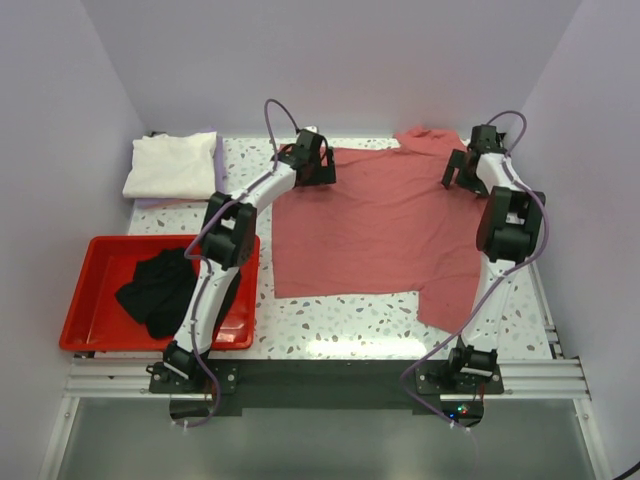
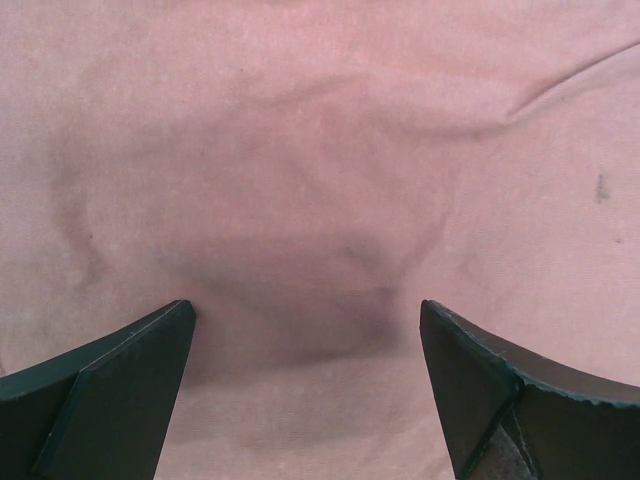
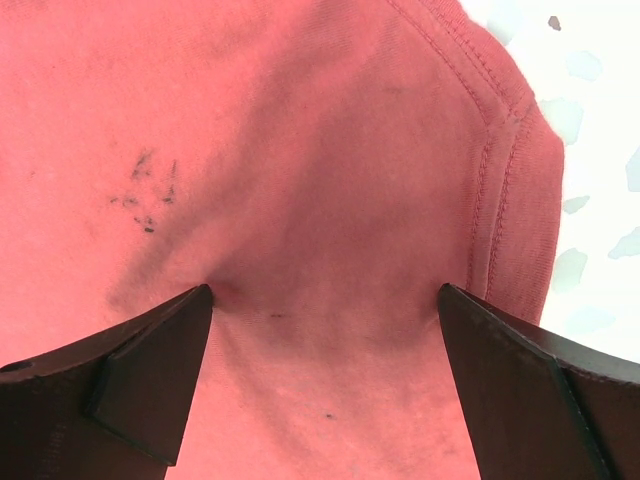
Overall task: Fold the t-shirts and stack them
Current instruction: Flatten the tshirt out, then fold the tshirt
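A dusty red t-shirt (image 1: 375, 225) lies spread flat on the speckled table. My left gripper (image 1: 318, 170) is open at the shirt's far left part, its fingertips on the cloth (image 2: 300, 200). My right gripper (image 1: 462, 170) is open at the far right part, pressing down on the cloth next to a stitched hem (image 3: 500, 150). A folded cream-white t-shirt (image 1: 170, 165) lies on a pale lavender one (image 1: 215, 160) at the far left. A black t-shirt (image 1: 160, 290) lies crumpled in the red tray (image 1: 90, 315).
The red tray sits at the near left, beside the left arm. White walls close in the table at the back and both sides. A metal rail (image 1: 320, 375) runs along the near edge.
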### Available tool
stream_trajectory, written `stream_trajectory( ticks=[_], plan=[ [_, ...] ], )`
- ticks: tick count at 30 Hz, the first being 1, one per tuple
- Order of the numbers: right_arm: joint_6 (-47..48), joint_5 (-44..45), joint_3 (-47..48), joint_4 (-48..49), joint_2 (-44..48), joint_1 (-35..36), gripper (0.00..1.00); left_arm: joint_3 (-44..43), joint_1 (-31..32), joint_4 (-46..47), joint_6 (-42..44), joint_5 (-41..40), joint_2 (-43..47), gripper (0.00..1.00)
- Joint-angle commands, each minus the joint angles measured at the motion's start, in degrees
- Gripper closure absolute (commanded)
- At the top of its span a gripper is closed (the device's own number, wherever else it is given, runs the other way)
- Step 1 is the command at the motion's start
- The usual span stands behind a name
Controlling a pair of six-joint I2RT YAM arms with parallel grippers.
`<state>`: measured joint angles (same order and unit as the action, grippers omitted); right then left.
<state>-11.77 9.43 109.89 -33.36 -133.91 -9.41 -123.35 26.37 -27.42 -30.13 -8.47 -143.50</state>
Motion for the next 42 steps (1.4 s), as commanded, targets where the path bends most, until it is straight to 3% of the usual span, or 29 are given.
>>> stream_trajectory(
  ticks=[1,11,15,19,23,27,31,35,42],
  plan=[
    [1.22,2.43,0.68,-2.06,-2.76,-1.66,0.01,-0.48,-0.27,2.54,0.95,3.90,-3.36,0.00],
    [0.26,0.68,-0.04,-2.83,-0.65,-2.98,0.01,-6.11,-0.35,1.85,-0.10,5.92,-7.32,0.00],
    [-2.55,-1.78,8.14,-9.43,0.48,-3.07,0.01,-7.60,-0.35,0.80,1.56,4.09,-2.33,0.00],
    [-3.87,-2.66,1.93,-6.55,10.05,-3.07,0.01,-2.97,-0.18,-1.06,2.27,1.27,7.69,0.00],
    [-5.45,-2.84,-13.33,-1.37,23.13,-3.07,0.01,14.04,0.78,0.08,0.34,0.04,21.48,0.00],
    [-8.96,-5.38,-29.34,3.56,40.42,-2.90,0.01,31.38,6.30,1.84,-2.73,-5.57,37.89,0.00],
    [-13.62,-8.37,-49.53,9.10,55.31,-2.81,0.01,48.17,12.55,1.49,-12.63,-9.98,49.26,0.00],
    [-13.28,-9.34,-58.37,8.76,65.25,-2.81,0.01,64.24,19.57,1.41,-21.62,-10.86,57.80,0.00],
    [-11.17,-9.34,-61.99,6.82,71.85,-2.81,0.01,72.37,28.73,-4.04,-37.34,-13.76,59.39,0.00]
  ],
)
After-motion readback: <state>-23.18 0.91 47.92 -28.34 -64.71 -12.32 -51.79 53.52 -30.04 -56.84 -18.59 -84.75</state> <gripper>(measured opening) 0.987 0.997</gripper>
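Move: The t-shirt lies spread under both open hands. Its middle is about 12 cm back and 20 cm right of the left hand, 1 cm below, and 10 cm back and 27 cm left of the right. From the left hand, the shirt's near-left corner is roughly 35 cm back and 11 cm left; the red bin's middle is 34 cm back, 44 cm left. From the right hand, the bunched far sleeve is about 15 cm ahead, 10 cm left; the near sleeve is 35 cm back, 7 cm left. The t-shirt is smoothed a last little way: still on the cloth, the left fingers push it forward and right some 3 cm while the right fingers drag it 2 cm right. Both open hands then come off and arc back about 14 cm higher, the left sinking again just short of the near edge, 35 cm back from its start, the right stopping high over the shirt's right part. ##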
